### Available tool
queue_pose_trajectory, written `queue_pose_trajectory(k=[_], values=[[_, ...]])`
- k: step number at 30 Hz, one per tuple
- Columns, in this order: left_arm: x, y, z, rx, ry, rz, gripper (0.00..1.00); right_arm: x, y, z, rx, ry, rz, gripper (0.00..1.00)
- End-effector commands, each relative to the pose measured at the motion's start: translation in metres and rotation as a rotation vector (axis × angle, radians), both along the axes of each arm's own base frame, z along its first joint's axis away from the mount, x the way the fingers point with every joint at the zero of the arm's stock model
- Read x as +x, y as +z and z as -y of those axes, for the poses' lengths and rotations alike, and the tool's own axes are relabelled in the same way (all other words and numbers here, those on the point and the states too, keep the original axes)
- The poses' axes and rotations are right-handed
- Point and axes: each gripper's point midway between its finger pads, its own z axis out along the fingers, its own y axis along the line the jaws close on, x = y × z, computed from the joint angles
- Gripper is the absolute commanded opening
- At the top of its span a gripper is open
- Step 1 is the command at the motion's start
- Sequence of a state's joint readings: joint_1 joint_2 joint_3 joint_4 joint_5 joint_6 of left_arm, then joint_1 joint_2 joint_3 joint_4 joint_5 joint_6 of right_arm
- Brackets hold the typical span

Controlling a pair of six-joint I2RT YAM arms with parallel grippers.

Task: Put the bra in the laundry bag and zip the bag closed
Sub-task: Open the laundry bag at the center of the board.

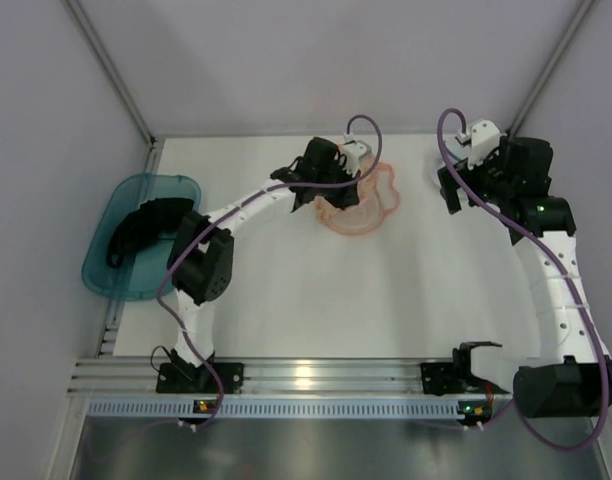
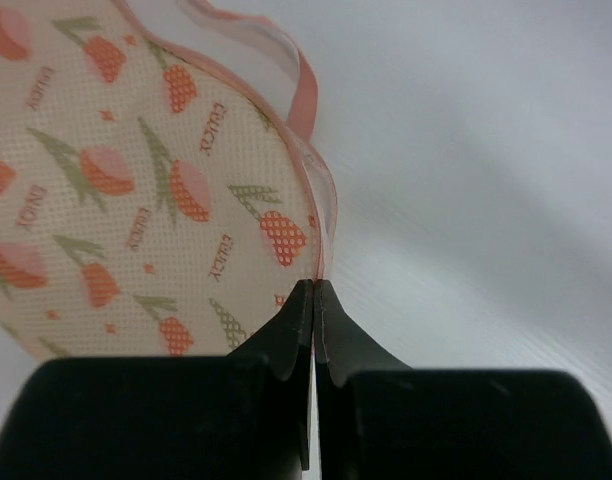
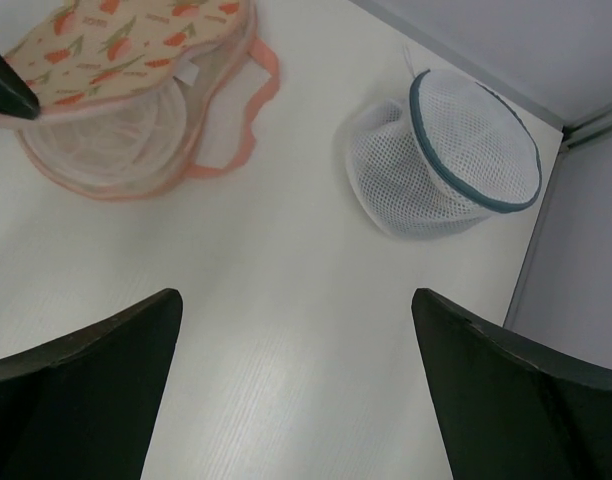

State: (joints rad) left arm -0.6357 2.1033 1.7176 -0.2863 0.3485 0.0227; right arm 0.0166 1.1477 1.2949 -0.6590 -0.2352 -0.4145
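Observation:
The laundry bag (image 1: 361, 208) lies at the back middle of the table, its printed lid (image 3: 116, 55) raised over the white mesh inside (image 3: 116, 135). My left gripper (image 2: 316, 292) is shut on the pink zip edging of that lid (image 2: 321, 215), with the cream fabric and its orange print (image 2: 136, 170) to the left of the fingers. In the top view the left gripper (image 1: 333, 177) sits at the bag's left rear edge. The black bra (image 1: 141, 228) lies in the teal bin at far left. My right gripper (image 3: 296, 310) hangs open over bare table, right of the bag, holding nothing.
The teal plastic bin (image 1: 111, 283) overhangs the table's left edge. A round white mesh tub with a dark rim (image 3: 456, 150) stands at the back right, close under the right gripper (image 1: 456, 188). Grey walls enclose the table on three sides.

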Motion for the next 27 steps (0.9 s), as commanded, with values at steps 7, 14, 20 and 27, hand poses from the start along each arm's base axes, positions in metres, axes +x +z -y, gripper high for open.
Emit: queue_pose_trajectory(k=[7, 14, 20, 27], values=[[-0.062, 0.14, -0.055, -0.381, 0.244, -0.087, 0.0, -0.017, -0.018, -0.018, 0.12, 0.043, -0.077, 1.0], [-0.073, 0.067, -0.187, -0.49, 0.667, -0.393, 0.0, -0.013, -0.054, -0.054, 0.296, 0.156, -0.267, 0.92], [-0.133, 0.035, -0.219, -0.444, 0.748, -0.482, 0.0, -0.003, -0.093, -0.082, 0.368, 0.19, -0.427, 0.79], [-0.155, 0.022, -0.252, -0.331, 0.898, -0.448, 0.02, -0.002, -0.118, -0.143, 0.355, 0.286, -0.497, 0.77]])
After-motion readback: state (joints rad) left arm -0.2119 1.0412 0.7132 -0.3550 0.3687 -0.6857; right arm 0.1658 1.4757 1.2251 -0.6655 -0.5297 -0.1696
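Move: The left hand still pinches the trim of the laundry bag's lifted cover. The bag's middle is roughly 2 cm ahead, 1 cm right and 6 cm below; the board centre is about 11 cm back, 4 cm left and 7 cm down. The mesh bag is some 27 cm to its right and 8 cm farther out. From the empty right hand, the laundry bag is about 20 cm left, 4 cm ahead and 23 cm below, the mesh bag 10 cm ahead and 7 cm right. Up and back first, then in a wide swing left and down and finally farther back, the left hand pulls the pinched cover edge about 23 cm left and 15 cm back, turning some 45 degrees counter-clockwise and keeping its pinch. The right hand sinks about 13 cm and goes 11 cm left towards the bag, tipping down and narrowing its fingers a little, not yet touching. ##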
